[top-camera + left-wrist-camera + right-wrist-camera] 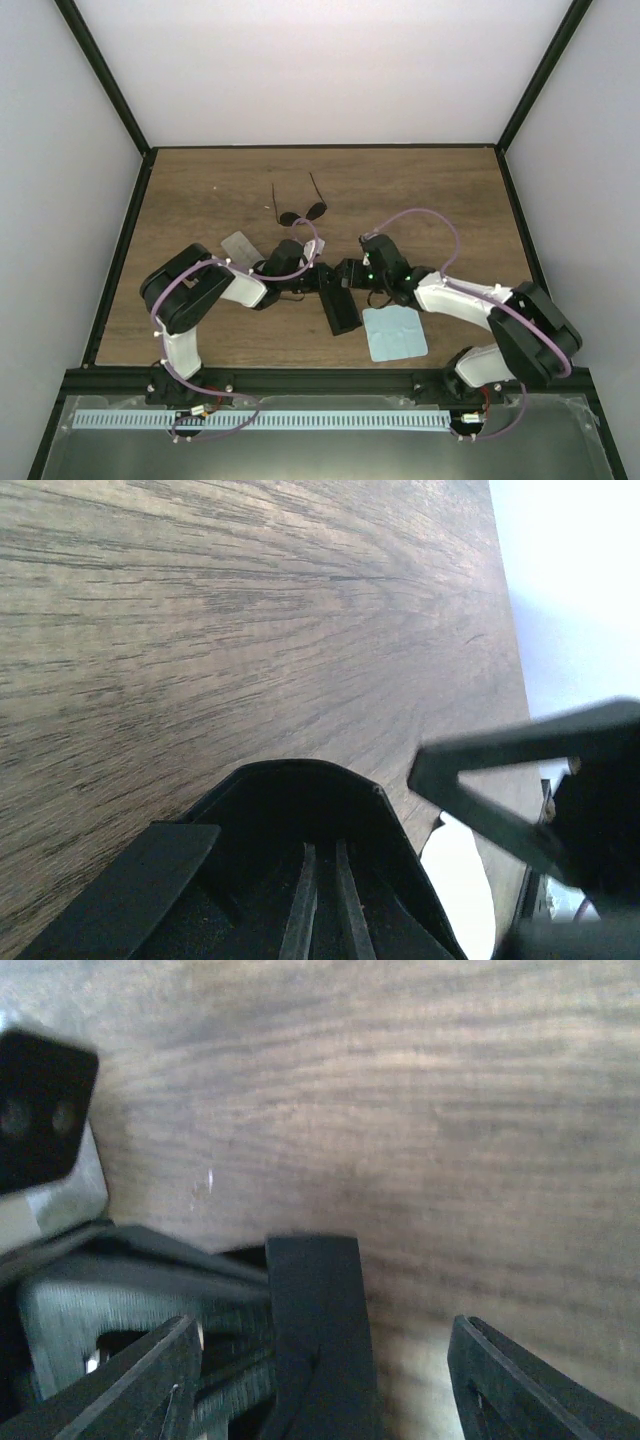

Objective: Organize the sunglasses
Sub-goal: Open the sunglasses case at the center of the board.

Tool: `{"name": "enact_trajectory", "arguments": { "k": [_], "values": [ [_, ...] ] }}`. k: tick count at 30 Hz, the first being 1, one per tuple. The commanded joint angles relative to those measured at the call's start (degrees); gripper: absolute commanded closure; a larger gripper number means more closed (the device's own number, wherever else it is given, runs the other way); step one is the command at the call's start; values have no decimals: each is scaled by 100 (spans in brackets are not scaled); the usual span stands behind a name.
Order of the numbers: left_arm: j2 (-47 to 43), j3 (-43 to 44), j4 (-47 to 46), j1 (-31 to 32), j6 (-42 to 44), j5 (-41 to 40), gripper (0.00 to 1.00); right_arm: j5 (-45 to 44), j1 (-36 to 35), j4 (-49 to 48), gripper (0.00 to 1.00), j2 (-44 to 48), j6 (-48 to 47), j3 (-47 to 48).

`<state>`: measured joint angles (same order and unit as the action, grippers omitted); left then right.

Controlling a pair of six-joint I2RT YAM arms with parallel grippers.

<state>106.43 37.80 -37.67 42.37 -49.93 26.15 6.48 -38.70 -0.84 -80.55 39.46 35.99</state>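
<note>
One pair of sunglasses (300, 211), with a thin dark frame and round dark lenses, lies on the wood behind both grippers, its arms pointing away; neither gripper touches it. An oblong black case (340, 310) lies at the table's middle. My left gripper (318, 278) meets its far end, the fingers pressed together inside the case's dark curved flap (300, 800). From the right, my right gripper (350, 272) stands open, and an upright black part of the case (315, 1320) sits between its fingers (520, 1385) without touching them.
A light blue cloth (393, 333) lies on the table (200, 190) just right of the case's near end. A pale oblong case (240, 245) rests behind the left arm. Black frame rails border the wooden table on all sides.
</note>
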Motion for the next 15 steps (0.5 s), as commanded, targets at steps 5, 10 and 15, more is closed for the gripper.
{"name": "enact_trajectory", "arguments": {
  "k": [5, 10, 15],
  "values": [
    [322, -20, 55, 6, 72, -53, 92, -1093, -728, 511, 32, 719, 269, -500],
    [288, -60, 13, -5, 68, -40, 92, -1148, -850, 504, 44, 514, 492, -715],
    [167, -161, 20, -6, 85, -115, 92, -1403, -843, 718, 64, 612, 697, -739]
  ]
}}
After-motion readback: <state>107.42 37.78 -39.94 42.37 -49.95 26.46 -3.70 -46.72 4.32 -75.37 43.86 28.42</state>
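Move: Beyond the far half of the black sunglasses case, the right hand has the case's middle about 8 cm back from it, level sideways and some 6 cm below. From that hand the pale blue cloth is roughly 13 cm back and 11 cm to the right, and the folding sunglasses about 13 cm ahead and 9 cm to the left. From the left hand the case's middle lies about 7 cm back, 3 cm right and 3 cm below. Coming back over the right side of the case, the right hand travels about 5 cm, nearly level at first, then sinks some 3.5 cm while easing a little to the right. Its wide-open fingers narrow to under half, with the raised lid edge between them but not pinched. The left hand stays put with its shut fingers still at the far end of the case. ##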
